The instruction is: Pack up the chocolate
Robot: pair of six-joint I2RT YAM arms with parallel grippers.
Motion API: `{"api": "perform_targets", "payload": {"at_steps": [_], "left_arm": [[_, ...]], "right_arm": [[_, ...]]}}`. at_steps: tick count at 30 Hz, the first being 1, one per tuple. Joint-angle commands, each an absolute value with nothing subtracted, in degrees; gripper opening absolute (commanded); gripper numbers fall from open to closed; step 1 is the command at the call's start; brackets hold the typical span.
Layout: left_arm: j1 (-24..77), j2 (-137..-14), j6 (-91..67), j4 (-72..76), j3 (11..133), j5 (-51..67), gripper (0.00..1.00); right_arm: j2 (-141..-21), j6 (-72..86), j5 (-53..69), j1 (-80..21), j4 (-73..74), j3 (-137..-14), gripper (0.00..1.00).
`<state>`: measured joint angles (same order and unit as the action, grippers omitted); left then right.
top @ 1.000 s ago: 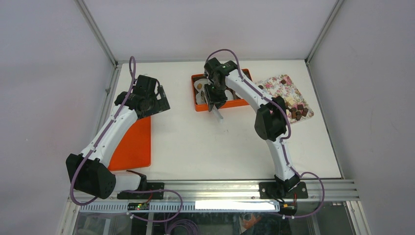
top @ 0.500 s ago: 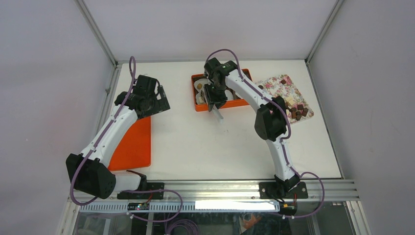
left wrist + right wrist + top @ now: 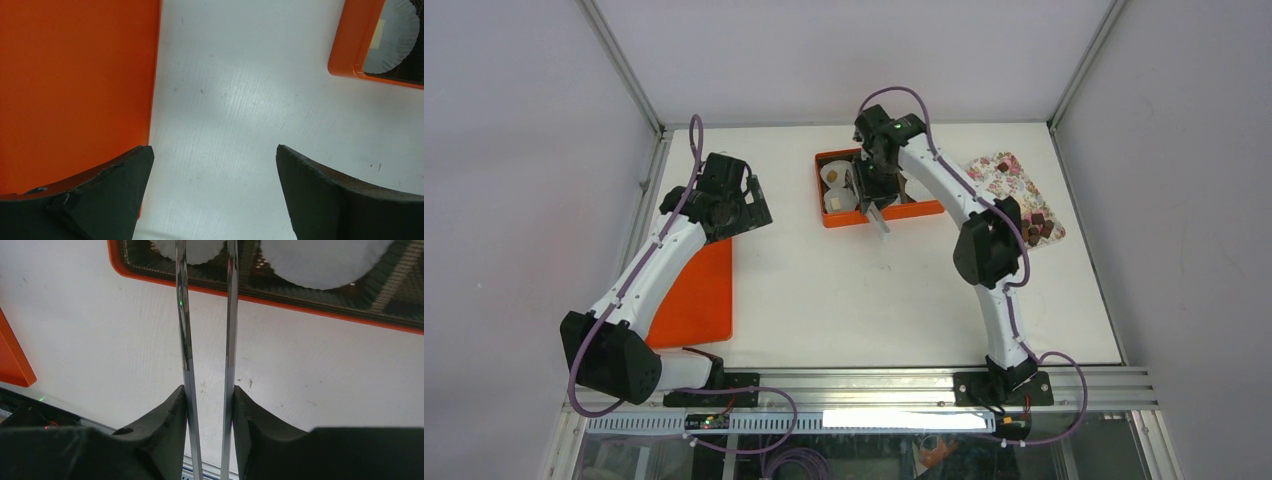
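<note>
The chocolate (image 3: pixel 1036 226) lies as small dark and tan pieces on the floral tray (image 3: pixel 999 175) at the right. My right gripper (image 3: pixel 870 186) hangs over the orange box (image 3: pixel 904 211) and is shut on metal tongs (image 3: pixel 881 222). In the right wrist view the gripper (image 3: pixel 209 392) presses the two tong blades (image 3: pixel 182 315), which stay slightly apart; their tips run out of the top of the frame over a white paper cup (image 3: pixel 200 250). No chocolate shows between the blades. My left gripper (image 3: pixel 736 208) (image 3: pixel 215 155) is open and empty above the bare table.
White fluted cups (image 3: pixel 836 199) sit in the orange box (image 3: pixel 310 310), its corner (image 3: pixel 352 45) also in the left wrist view. A flat orange lid (image 3: pixel 694 300) (image 3: pixel 75 75) lies at the left, under my left arm. Frame posts stand at the table's back corners.
My right gripper with the tongs has shifted a little right and back over the orange box. The left arm has not moved.
</note>
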<state>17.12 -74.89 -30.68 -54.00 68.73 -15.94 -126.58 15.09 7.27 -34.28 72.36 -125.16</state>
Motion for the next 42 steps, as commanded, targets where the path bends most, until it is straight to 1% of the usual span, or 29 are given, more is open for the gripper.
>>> {"api": "perform_targets", "payload": {"at_steps": [1, 10, 14, 18, 24, 42], "left_arm": [[16.5, -73.9, -31.4, -52.2, 70.3, -15.6, 0.99], [16.5, -74.0, -32.3, -52.1, 69.1, -15.2, 0.99], [16.5, -74.4, -32.0, -51.7, 69.3, -14.9, 0.99], [16.5, -74.5, -31.8, -51.6, 69.4, -14.6, 0.99], [16.5, -74.5, -32.1, -51.4, 69.0, -14.0, 0.99], [16.5, -74.2, -31.8, -51.4, 68.6, -14.4, 0.99]], "right_arm": [[-114.6, 14.4, 4.6, -28.4, 71.2, -123.5, 0.37], [-98.5, 12.2, 4.3, -11.7, 67.4, -101.6, 0.37], [-95.5, 10.3, 4.8, -5.4, 67.2, -94.5, 0.37], [-96.0, 9.3, 5.2, -2.4, 67.2, -92.0, 0.37], [-100.4, 8.4, 5.7, -1.6, 67.8, -95.0, 0.37], [-118.9, 6.4, 7.4, -0.8, 74.5, -116.2, 0.40]]}}
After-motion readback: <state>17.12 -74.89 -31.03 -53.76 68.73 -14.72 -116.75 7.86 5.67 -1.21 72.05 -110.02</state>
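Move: The tray of chocolates, where the right hand takes its tongs next, has its middle about 34 cm to that hand's right and 10 cm ahead, some 12 cm below. The chocolate box's middle is about 14 cm ahead and 5 cm right; its front-left cup, already holding the white chocolate, is about 10 cm ahead and 6 cm left. From the left hand the tray is about 62 cm right and 17 cm ahead. The tongs, still gripped with the gap nearly unchanged, are carried by the right hand from the box to the tray of chocolates: about 25 cm right, arching up some 6 cm over the box's front part and sinking again while the wrist turns nearly 30 degrees clockwise. After drawing back slightly, the hand reaches about 7 cm forward along the tray's left side, still easing down. ##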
